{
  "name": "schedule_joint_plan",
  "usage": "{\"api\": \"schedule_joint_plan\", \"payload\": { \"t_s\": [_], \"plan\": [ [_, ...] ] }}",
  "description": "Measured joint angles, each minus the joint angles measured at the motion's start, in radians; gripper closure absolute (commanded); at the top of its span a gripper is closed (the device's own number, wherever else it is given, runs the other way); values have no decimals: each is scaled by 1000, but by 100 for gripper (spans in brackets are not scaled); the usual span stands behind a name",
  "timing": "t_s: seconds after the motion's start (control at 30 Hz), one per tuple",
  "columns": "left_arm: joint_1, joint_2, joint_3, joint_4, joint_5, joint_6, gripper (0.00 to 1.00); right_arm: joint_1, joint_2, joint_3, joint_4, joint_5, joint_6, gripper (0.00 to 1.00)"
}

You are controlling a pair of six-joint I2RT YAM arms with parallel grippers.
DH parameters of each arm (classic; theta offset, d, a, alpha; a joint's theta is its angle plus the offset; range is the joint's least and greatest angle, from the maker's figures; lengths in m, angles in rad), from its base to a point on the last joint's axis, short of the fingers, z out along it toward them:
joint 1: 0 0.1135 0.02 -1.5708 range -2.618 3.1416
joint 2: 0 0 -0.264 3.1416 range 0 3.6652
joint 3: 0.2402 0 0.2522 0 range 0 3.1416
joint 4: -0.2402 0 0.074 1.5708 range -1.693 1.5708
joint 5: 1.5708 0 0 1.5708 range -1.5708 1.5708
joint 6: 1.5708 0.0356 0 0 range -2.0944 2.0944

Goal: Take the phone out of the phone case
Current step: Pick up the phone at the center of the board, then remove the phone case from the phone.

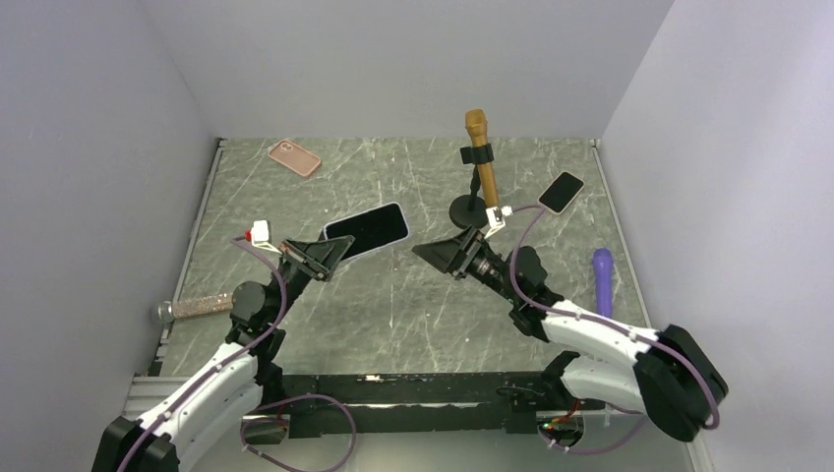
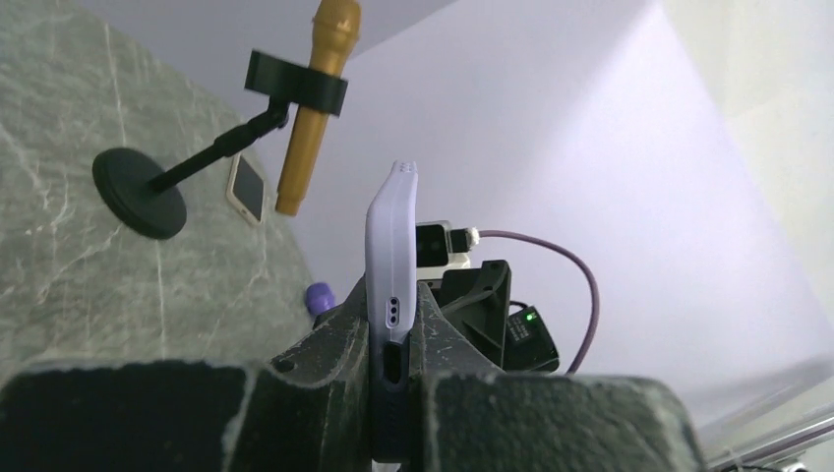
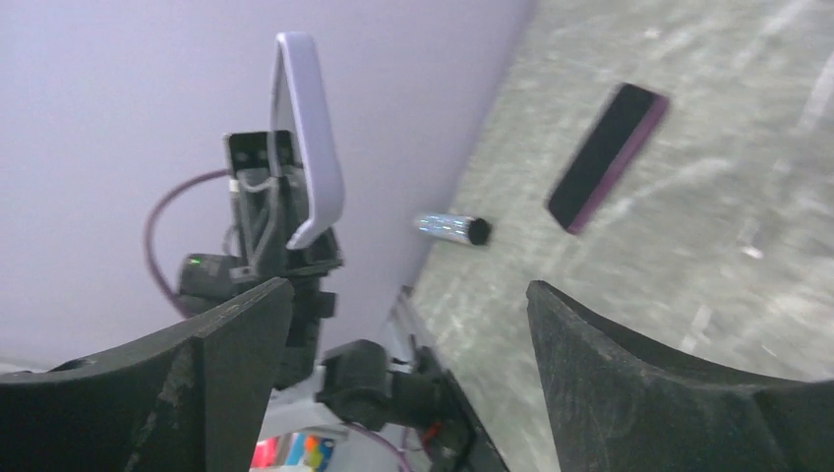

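The phone, black screen up inside a lavender phone case (image 1: 366, 229), is held in the air over the middle of the table. My left gripper (image 1: 329, 254) is shut on its near-left end. In the left wrist view the case's edge (image 2: 391, 246) stands upright between the clamped jaws of the left gripper (image 2: 393, 305). My right gripper (image 1: 440, 254) is open just right of the phone, a short gap away and touching nothing. In the right wrist view the case (image 3: 310, 138) shows edge-on, beyond the right gripper (image 3: 408, 290), whose jaws stand wide with nothing between them.
A gold microphone (image 1: 480, 147) stands clipped on a black stand (image 1: 464, 209) behind the right gripper. Another phone (image 1: 561, 192) lies at the back right and a pink case (image 1: 294, 157) at the back left. A purple microphone (image 1: 602, 280) lies right, a glitter tube (image 1: 197, 306) left.
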Motion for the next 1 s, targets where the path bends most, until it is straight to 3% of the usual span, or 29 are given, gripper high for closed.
{"api": "schedule_joint_plan", "payload": {
  "t_s": [0.17,0.33,0.5,0.63,0.87,1.0],
  "plan": [
    [-3,-29,1,-2,-56,-56,100,1,162,72,246,-93,80,28],
    [-8,-26,1,-2,-64,-94,100,12,236,138,394,-150,132,29],
    [-12,-27,26,3,-67,-117,100,18,270,192,411,-159,154,40],
    [-39,-34,31,12,-71,-134,100,26,290,243,392,-173,163,42],
    [-56,-47,32,19,-71,-146,100,37,336,314,376,-176,165,59],
    [-56,-4,32,50,-71,-166,100,51,396,317,388,-175,186,61]
  ]
}}
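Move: The phone in its lavender case is already held in the air by the left hand, its middle some 4 cm to that hand's right, 2 cm ahead and 2 cm above. From the open right hand, that middle is about 11 cm left, 2 cm ahead and 8 cm higher. Down on the table, roughly 21 cm below the right hand, a black phone lies 11 cm ahead and 25 cm left; the microphone stand is about 20 cm ahead, 12 cm right and 12 cm lower. Up and to the left goes the right hand, climbing about 11 cm and dipping 2 cm at the end while it closes in on the free end of the held phone. Its fingers swing counter-clockwise and tip upward, some 15 degrees each, and narrow from nearly wide to under half open around that end. The left hand keeps its grip, rising slightly and rolling. ##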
